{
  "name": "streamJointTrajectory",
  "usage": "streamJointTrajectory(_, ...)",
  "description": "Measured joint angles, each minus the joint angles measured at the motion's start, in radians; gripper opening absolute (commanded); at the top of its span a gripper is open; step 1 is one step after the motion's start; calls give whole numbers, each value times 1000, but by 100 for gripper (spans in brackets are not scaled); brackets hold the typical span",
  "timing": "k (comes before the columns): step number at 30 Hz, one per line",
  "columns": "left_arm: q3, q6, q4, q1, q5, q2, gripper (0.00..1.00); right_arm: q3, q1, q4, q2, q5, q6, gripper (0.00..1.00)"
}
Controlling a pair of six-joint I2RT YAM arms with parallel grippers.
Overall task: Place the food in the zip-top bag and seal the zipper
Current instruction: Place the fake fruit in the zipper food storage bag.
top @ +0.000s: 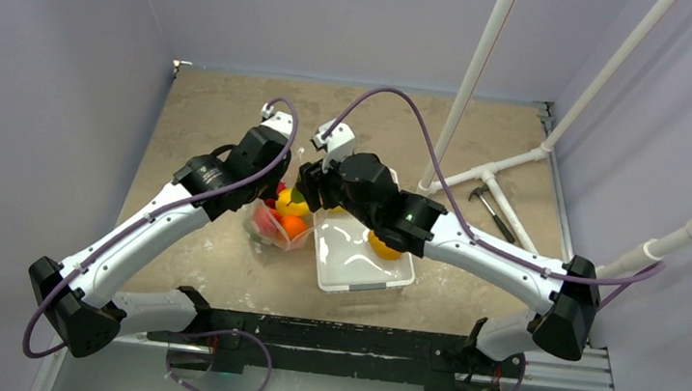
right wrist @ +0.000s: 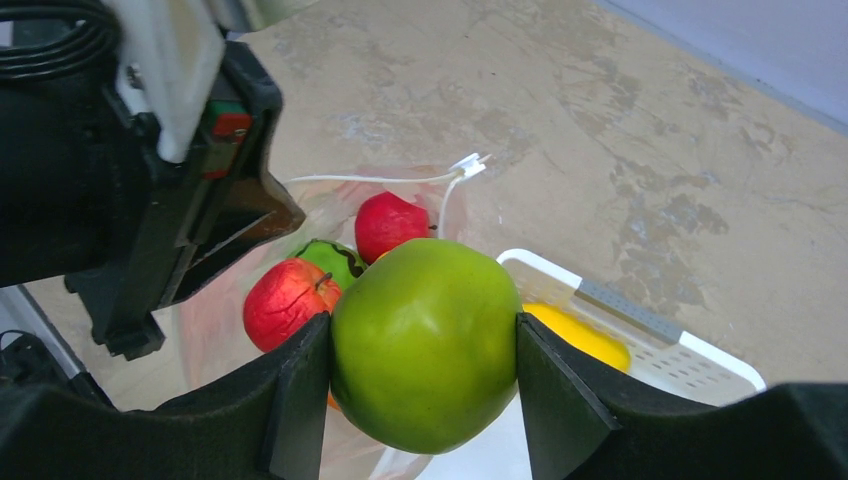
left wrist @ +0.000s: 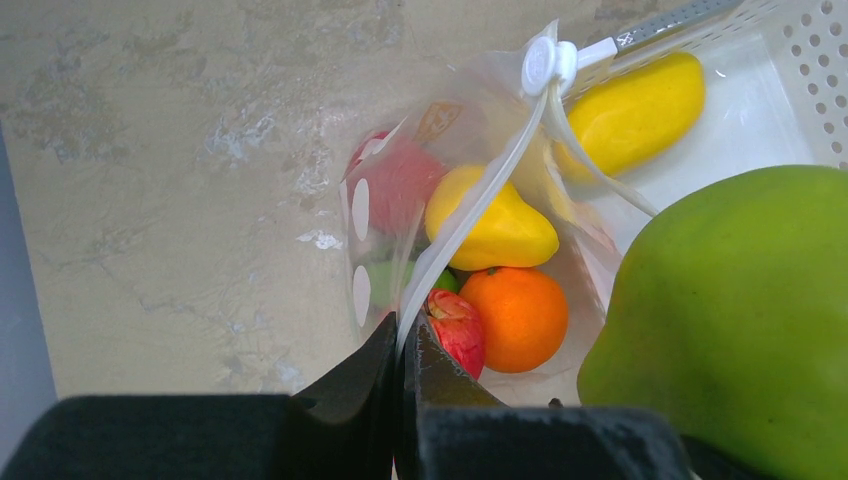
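The zip-top bag (top: 273,229) lies left of the white tray (top: 363,277), its mouth held up. My left gripper (left wrist: 403,325) is shut on the zipper (left wrist: 480,190) strip at the bag's rim. Inside the bag are a yellow fruit (left wrist: 495,225), an orange (left wrist: 515,315), a red apple (left wrist: 458,330) and a green fruit (right wrist: 335,258). My right gripper (right wrist: 420,328) is shut on a green pear (right wrist: 425,345), held just above the bag's mouth and the tray's edge. A yellow fruit (right wrist: 580,335) lies in the tray (right wrist: 690,365).
An orange fruit (top: 383,248) sits in the tray under my right arm. A white pipe frame (top: 490,177) and a small dark tool (top: 491,206) lie at the back right. Blue walls close in on three sides of the table.
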Motion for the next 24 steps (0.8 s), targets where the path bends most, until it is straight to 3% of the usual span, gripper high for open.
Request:
streamJointTrajectory(11,0,-9,-3,0,-6,0,0,-16,34,68,0,-22,-18,83)
streamJointTrajectory(24,0,-10,-3,0,-9,0,0,-19,39,71,-6,-8,-5,92)
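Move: The zip-top bag's middle lies about 4 cm left of the right hand, which already holds the green pear, some 2 cm back and 16 cm below. Within the bag, the orange is roughly 2 cm left, 3 cm back and 20 cm down from that hand, the yellow pear 2 cm left and 1 cm ahead. The yellow mango in the tray is 6 cm right and 4 cm ahead. From the left hand, the bag's middle is 4 cm right, 1 cm ahead and 12 cm down. The green pear is carried the last 2 cm or so leftward and slightly back over the bag's mouth, and the right fingers then spread from around it to nearly full width and let it go, the hand rising about 1 cm as they open. The left hand stays put and keeps the bag's rim pinched. ##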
